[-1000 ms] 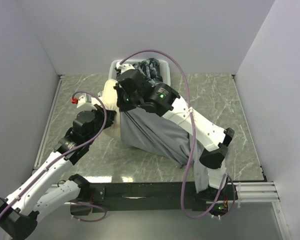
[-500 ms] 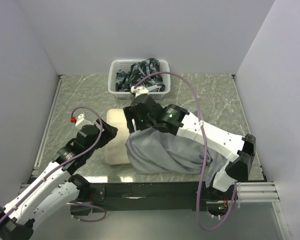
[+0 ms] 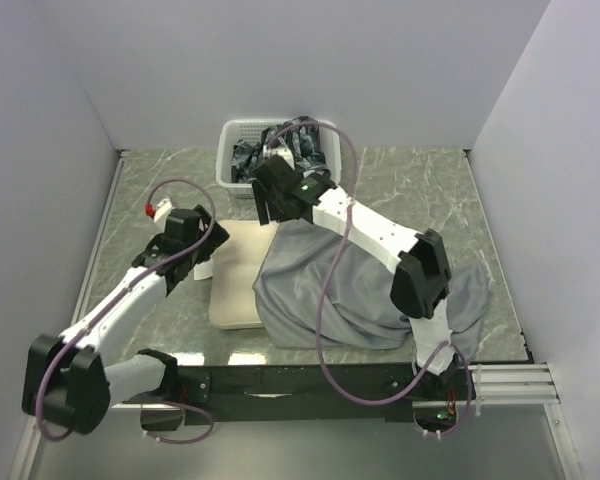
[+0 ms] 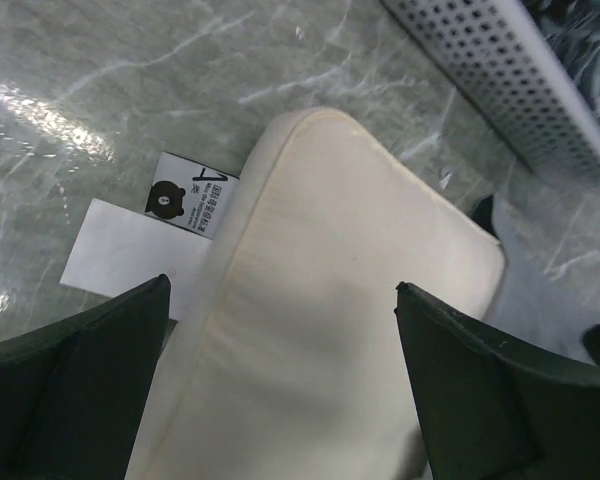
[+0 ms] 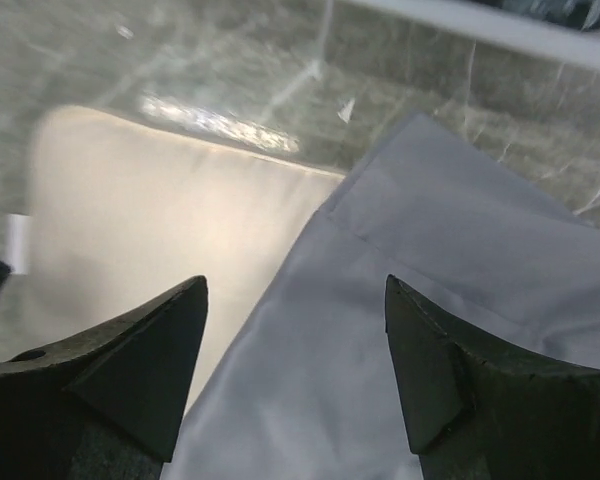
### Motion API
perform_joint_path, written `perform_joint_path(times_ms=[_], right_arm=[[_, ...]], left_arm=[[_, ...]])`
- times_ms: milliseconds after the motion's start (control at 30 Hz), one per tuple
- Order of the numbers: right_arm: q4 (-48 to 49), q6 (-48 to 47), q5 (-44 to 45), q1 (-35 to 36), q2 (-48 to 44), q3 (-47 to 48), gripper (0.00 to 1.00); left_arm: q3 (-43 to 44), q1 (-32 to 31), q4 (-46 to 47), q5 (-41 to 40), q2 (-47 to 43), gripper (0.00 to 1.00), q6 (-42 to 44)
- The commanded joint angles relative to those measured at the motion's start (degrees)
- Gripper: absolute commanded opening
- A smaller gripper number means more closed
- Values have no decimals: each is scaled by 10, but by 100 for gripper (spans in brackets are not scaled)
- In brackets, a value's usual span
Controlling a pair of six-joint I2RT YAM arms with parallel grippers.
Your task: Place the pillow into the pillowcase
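Note:
The cream pillow [image 3: 235,280] lies flat on the table, its right part inside the grey pillowcase [image 3: 360,295] and its left part sticking out. My left gripper [image 3: 202,250] hovers open over the exposed end. In the left wrist view the pillow [image 4: 320,300] fills the gap of that gripper [image 4: 280,285], and its white bear tag [image 4: 180,205] lies on the table. My right gripper [image 3: 270,212] hangs open above the pillowcase mouth. The right wrist view shows the pillowcase hem [image 5: 430,300] over the pillow [image 5: 160,210] below this gripper [image 5: 295,282]. Neither holds anything.
A white basket [image 3: 230,165] with dark patterned cloth stands at the back of the table, just behind my right gripper. Its perforated wall [image 4: 500,80] shows in the left wrist view. Grey walls enclose the marble table on three sides.
Both grippers opened and let go. The pillow and pillowcase, lifted a second ago, now lie flat on the table. My right gripper drew back toward the basket; the left came down above the pillow's end.

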Motion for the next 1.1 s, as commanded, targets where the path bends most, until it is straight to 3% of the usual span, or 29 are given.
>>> perform_joint_path(times_ms=[0,200,267,300,333,367,400,433,467,567,667,800,867,1067], right_arm=[[0,-1,24,-14,21,-24,78],[25,7,4,-30,67,-52,78],[25,8,-2,-33,79,-50,72],[28,8,-4,-33,83,-48,61],[29,8,-5,-33,83,-47,52],[28,8,-4,-33,84,-44,42],[15,11,-2,-33,78,-30,32],[11,11,1,-31,72,-25,17],[11,10,0,-26,64,-22,12],[-5,4,-3,-2,37,19,1],[-41,-3,-11,23,36,105,0],[-95,-2,-31,76,68,272,0],[-100,2,-40,90,78,312,0],[-38,17,-66,89,53,210,1]], left_arm=[[20,17,80,98,70,99,69],[10,18,142,159,161,99,70],[4,18,156,160,185,93,66],[3,18,163,170,190,86,66],[-2,18,171,180,193,75,68],[-6,18,187,190,190,42,73],[-13,18,219,205,183,22,76],[-31,18,240,240,174,9,81],[-41,18,257,256,150,1,93],[-69,15,295,306,91,1,116],[-86,4,299,328,40,1,117],[-97,-32,291,295,-12,1,96],[-99,-47,291,265,-26,1,74],[-90,-55,305,238,-1,1,5]])
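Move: The pillow's bare left edge, where it gets pinched, lies about 3 cm ahead of the left hand, 5 cm to its right and 7 cm below; the white label is about 10 cm below this hand, some 2 cm back. The pillowcase's far mouth corner is roughly 1 cm ahead of the right hand, 3 cm to its right and 10 cm down. From that hand the pillow edge is about 6 cm back, 10 cm left and 12 cm down, the basket some 12 cm ahead. The pillow's edge is pinched as the open left hand sinks about 7 cm, easing right and forward, and shuts; it then lifts the edge some 8 cm while going right and back, turning clockwise. The pillowcase's mouth corner is pinched by the right hand, which drops 10 cm and closes, then rises nearly 20 cm and carries the cloth left and back over the pillow towards the left hand. ##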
